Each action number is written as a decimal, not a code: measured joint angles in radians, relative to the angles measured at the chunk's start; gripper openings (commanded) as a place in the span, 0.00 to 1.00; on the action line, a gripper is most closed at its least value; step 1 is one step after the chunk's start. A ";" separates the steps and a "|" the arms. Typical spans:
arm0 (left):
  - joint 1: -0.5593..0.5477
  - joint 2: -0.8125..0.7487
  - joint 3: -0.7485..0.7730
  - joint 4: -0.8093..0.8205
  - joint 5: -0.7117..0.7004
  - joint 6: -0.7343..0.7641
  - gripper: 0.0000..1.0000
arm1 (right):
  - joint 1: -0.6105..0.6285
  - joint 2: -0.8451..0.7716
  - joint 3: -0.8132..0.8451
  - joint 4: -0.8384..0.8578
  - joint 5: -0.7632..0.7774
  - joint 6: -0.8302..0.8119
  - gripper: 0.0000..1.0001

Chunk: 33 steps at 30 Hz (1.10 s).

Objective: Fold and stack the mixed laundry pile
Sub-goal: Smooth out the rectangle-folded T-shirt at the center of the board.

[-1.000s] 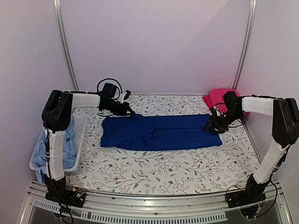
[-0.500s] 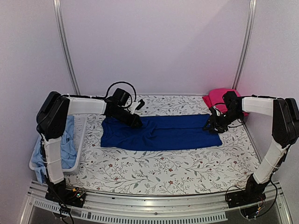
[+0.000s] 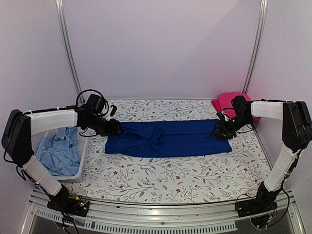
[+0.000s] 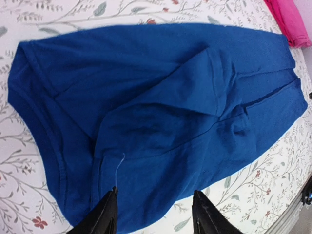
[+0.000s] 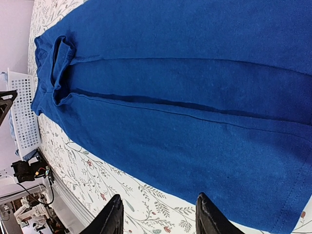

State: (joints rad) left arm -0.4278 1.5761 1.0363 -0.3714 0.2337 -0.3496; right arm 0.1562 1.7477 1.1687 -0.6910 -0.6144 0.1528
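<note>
A royal-blue shirt (image 3: 168, 138) lies folded into a long strip across the middle of the floral table cover, also filling the left wrist view (image 4: 146, 112) and the right wrist view (image 5: 195, 87). My left gripper (image 3: 116, 128) hovers at the strip's left end, open, with nothing between its fingers (image 4: 155, 214). At the right end my right gripper (image 3: 219, 131) is open too and holds nothing (image 5: 158, 217). A light-blue shirt (image 3: 59, 152) lies in the white basket (image 3: 82, 141). A red-pink garment (image 3: 228, 102) sits folded at the back right.
The white perforated basket stands at the table's left edge beside the left arm. Metal frame posts (image 3: 68, 48) rise at the back corners. The floral cover (image 3: 161, 178) stretches in front of the blue strip.
The left gripper carried the blue shirt's left part over the strip, then opened, let it go and drew back to the left end. The right arm has stayed put.
</note>
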 measured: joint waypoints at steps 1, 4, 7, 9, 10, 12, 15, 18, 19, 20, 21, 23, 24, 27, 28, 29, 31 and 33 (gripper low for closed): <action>0.004 -0.010 -0.018 -0.019 -0.009 -0.020 0.51 | 0.000 0.007 0.000 0.000 -0.002 -0.002 0.50; 0.005 -0.013 -0.059 -0.085 -0.027 -0.067 0.50 | 0.001 0.029 0.000 0.002 -0.010 -0.011 0.49; 0.005 -0.013 -0.080 -0.140 -0.046 -0.098 0.50 | 0.005 0.051 0.000 0.003 -0.013 -0.017 0.49; 0.005 -0.013 -0.085 -0.170 -0.067 -0.116 0.51 | 0.010 0.064 0.000 0.005 -0.016 -0.019 0.49; 0.006 -0.012 -0.085 -0.180 -0.075 -0.122 0.51 | 0.013 0.069 0.000 0.007 -0.016 -0.020 0.49; 0.008 -0.011 -0.085 -0.196 -0.095 -0.134 0.51 | 0.016 0.079 0.000 0.014 -0.016 -0.020 0.49; 0.010 0.007 -0.083 -0.209 -0.116 -0.142 0.48 | 0.021 0.100 0.000 0.028 -0.016 -0.020 0.49; 0.011 0.044 -0.075 -0.217 -0.116 -0.141 0.38 | 0.023 0.125 0.000 0.037 -0.013 -0.020 0.49; 0.011 0.056 -0.074 -0.219 -0.114 -0.138 0.33 | 0.023 0.130 0.000 0.039 -0.010 -0.020 0.49; 0.011 0.066 -0.074 -0.220 -0.113 -0.132 0.26 | 0.023 0.134 0.000 0.041 -0.007 -0.020 0.48; 0.011 0.074 -0.074 -0.225 -0.111 -0.130 0.19 | 0.023 0.137 -0.001 0.042 -0.003 -0.020 0.48; 0.012 0.079 -0.074 -0.232 -0.110 -0.131 0.06 | 0.023 0.141 -0.002 0.045 0.006 -0.021 0.48; 0.013 0.082 -0.072 -0.242 -0.113 -0.126 0.00 | 0.023 0.143 -0.003 0.045 0.013 -0.021 0.48; 0.020 0.101 -0.052 -0.291 -0.145 -0.130 0.00 | 0.023 0.153 -0.007 0.045 0.040 -0.020 0.48; 0.024 0.113 -0.041 -0.313 -0.164 -0.132 0.00 | 0.023 0.156 -0.013 0.045 0.050 -0.020 0.48; 0.027 0.126 -0.030 -0.334 -0.186 -0.132 0.00 | 0.022 0.157 -0.016 0.047 0.055 -0.020 0.48; 0.032 0.147 -0.017 -0.362 -0.221 -0.132 0.00 | 0.022 0.157 -0.017 0.047 0.062 -0.019 0.48; 0.034 0.170 -0.007 -0.391 -0.259 -0.132 0.00 | 0.023 0.157 -0.017 0.047 0.067 -0.019 0.47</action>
State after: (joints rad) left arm -0.3943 1.7462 1.0294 -0.7624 -0.0250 -0.4816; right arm 0.1787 1.9049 1.1515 -0.6445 -0.5472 0.1337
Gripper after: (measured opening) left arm 0.006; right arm 0.477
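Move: The near-left corner of the folded T-shirt lies about 6 cm back, 7 cm left and 11 cm below my left hand. The shirt's bunched fold is some 12 cm right and 2 cm ahead of that hand; the laundry basket's middle is about 30 cm left and 4 cm back. Under my right hand, about 8 cm straight down, is the shirt's near layer; its near-right corner is 5 cm back and 7 cm right, and the pink stack 18 cm ahead and 14 cm right. I bring my left hand down and back to the shirt's near-left corner, tilting its fingers about 35 degrees to point almost straight down. There I shut the half-open fingers on the cloth, then draw the pinched corner some 3 cm left, towards the basket, still sinking slightly. Meanwhile my right hand sinks about 6 cm onto the shirt's near layer at its right end, fingers kept half open. ##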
